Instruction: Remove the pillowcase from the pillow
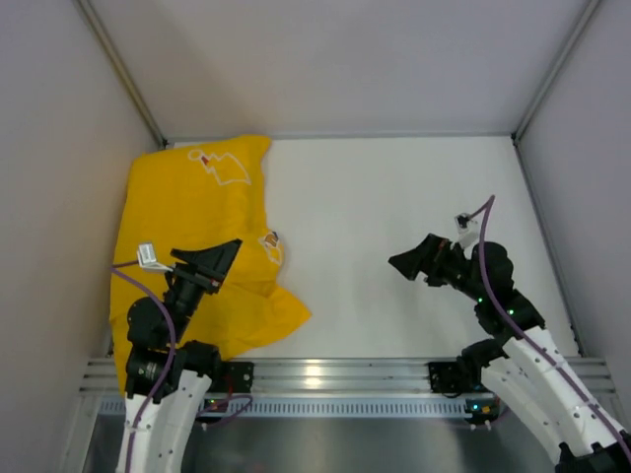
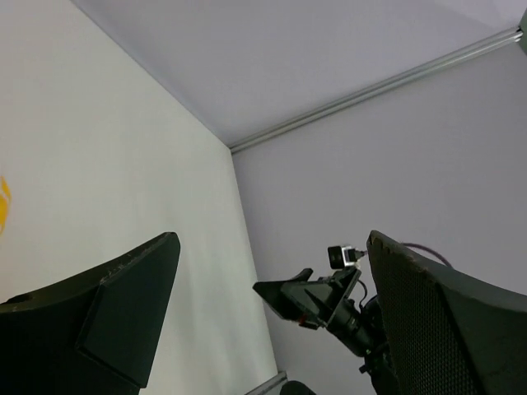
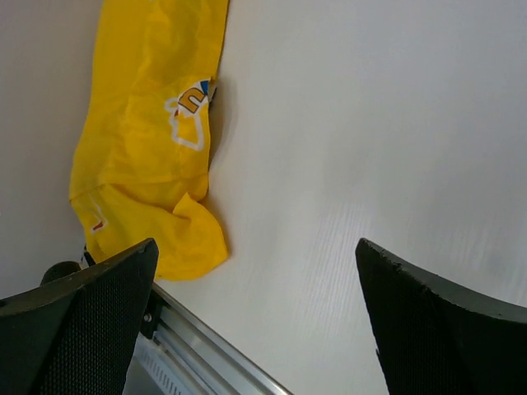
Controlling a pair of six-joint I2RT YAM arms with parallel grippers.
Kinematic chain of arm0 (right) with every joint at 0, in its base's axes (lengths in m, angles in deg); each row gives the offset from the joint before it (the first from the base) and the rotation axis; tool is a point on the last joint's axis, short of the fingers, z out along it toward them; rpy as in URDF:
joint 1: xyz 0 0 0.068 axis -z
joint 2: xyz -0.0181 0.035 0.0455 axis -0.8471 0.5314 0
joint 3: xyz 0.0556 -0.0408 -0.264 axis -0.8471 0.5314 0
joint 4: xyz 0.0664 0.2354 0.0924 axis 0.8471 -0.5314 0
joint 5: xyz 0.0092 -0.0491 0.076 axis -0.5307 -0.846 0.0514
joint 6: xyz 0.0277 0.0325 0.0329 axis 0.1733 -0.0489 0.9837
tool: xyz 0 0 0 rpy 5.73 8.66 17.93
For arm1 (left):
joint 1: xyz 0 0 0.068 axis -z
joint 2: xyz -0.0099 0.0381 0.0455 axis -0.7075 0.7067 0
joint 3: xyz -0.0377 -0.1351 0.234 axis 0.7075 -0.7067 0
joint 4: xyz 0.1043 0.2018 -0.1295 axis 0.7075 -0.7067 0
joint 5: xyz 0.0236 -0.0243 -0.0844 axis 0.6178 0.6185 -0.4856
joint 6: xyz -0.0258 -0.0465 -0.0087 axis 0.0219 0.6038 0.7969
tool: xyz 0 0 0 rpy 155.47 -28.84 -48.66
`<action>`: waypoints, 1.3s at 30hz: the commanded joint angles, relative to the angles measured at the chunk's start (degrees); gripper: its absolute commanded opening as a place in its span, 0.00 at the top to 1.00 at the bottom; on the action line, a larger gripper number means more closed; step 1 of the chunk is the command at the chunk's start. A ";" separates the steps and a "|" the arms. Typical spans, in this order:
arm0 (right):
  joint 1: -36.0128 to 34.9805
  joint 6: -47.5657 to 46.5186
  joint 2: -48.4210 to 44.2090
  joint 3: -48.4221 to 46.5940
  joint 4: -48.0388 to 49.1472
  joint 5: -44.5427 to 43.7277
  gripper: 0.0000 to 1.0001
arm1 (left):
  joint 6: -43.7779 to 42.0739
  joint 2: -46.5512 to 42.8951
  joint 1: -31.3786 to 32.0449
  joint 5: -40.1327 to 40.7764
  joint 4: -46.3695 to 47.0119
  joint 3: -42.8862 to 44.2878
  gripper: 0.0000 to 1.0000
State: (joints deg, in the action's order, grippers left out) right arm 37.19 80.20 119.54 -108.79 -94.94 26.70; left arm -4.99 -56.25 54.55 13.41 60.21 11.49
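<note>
The bright yellow pillowcase (image 1: 197,246) with white outline prints lies bulging along the table's left side, from the back left to the near edge; it also shows in the right wrist view (image 3: 144,148). The cream pillow is hidden; no part of it shows. My left gripper (image 1: 225,258) hovers over the near part of the pillowcase, open and empty; its fingers (image 2: 99,321) frame the far wall in the left wrist view. My right gripper (image 1: 409,262) is open and empty above the bare table, well to the right of the pillowcase.
The white table (image 1: 394,217) is enclosed by grey walls on the left, back and right. A metal rail (image 1: 335,374) runs along the near edge. The right arm (image 2: 329,300) shows in the left wrist view.
</note>
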 commanded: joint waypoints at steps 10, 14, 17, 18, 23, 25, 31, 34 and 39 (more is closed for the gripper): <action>-12.16 2.13 42.20 -15.09 35.87 10.40 0.00 | -6.56 -0.99 -0.29 -1.86 -8.76 5.27 0.01; -14.35 6.52 56.77 -21.15 46.43 15.14 0.01 | -9.90 1.64 -0.29 -2.40 -11.66 8.18 0.02; -16.98 9.34 66.90 -26.24 50.86 18.83 0.01 | -10.44 2.09 -0.29 -2.40 -12.28 8.89 0.02; -17.78 9.69 69.36 -31.13 50.43 20.32 0.00 | -10.44 2.09 -0.29 -2.40 -12.37 9.06 0.02; -21.91 13.73 82.89 -40.30 53.49 19.55 0.00 | -9.91 2.18 -0.29 -3.27 -12.28 10.12 0.03; -22.79 13.74 85.37 -42.16 53.06 18.23 0.01 | -10.08 2.18 -0.29 -3.45 -12.28 10.56 0.03; -26.22 13.92 94.33 -51.56 50.79 16.83 0.01 | -10.09 2.44 -0.29 -4.86 -12.37 11.70 0.04; -27.89 13.47 97.06 -55.52 47.79 14.98 0.00 | -9.65 2.09 -0.29 -5.30 -12.28 12.23 0.04; -30.79 11.73 101.11 -63.16 42.53 11.64 0.01 | -9.47 1.82 -0.29 -5.56 -12.28 13.11 0.05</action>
State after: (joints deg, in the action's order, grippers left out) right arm 8.77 94.17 218.49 -166.21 -49.61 41.00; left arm -13.91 -54.65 54.55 8.88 47.27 22.14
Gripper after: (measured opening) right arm 0.993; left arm 0.957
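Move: The right hand, open and empty, has the pillowcase's printed right edge about 33 cm to its left, 8 cm ahead and 14 cm below. The pillowcase's loose near corner lies some 25 cm to its left, 9 cm back and 17 cm lower, and the far right corner about 36 cm left and 33 cm ahead, 15 cm lower. From the left hand the same printed edge is roughly 11 cm ahead, 6 cm right and 27 cm below. The right arm sweeps quickly left across the bare table, about 36 cm, gaining some 9 cm forward in the first part and sinking about 8 cm, mostly later on, so that its wide-open fingers come in low over the pillowcase's printed right edge. On the way the hand turns about 40 degrees counter-clockwise to point across the pillow, tipping down and rolling its left side up a little, while the open left hand eases back about 3 cm above the pillow and rolls its left side up some 10 degrees. ##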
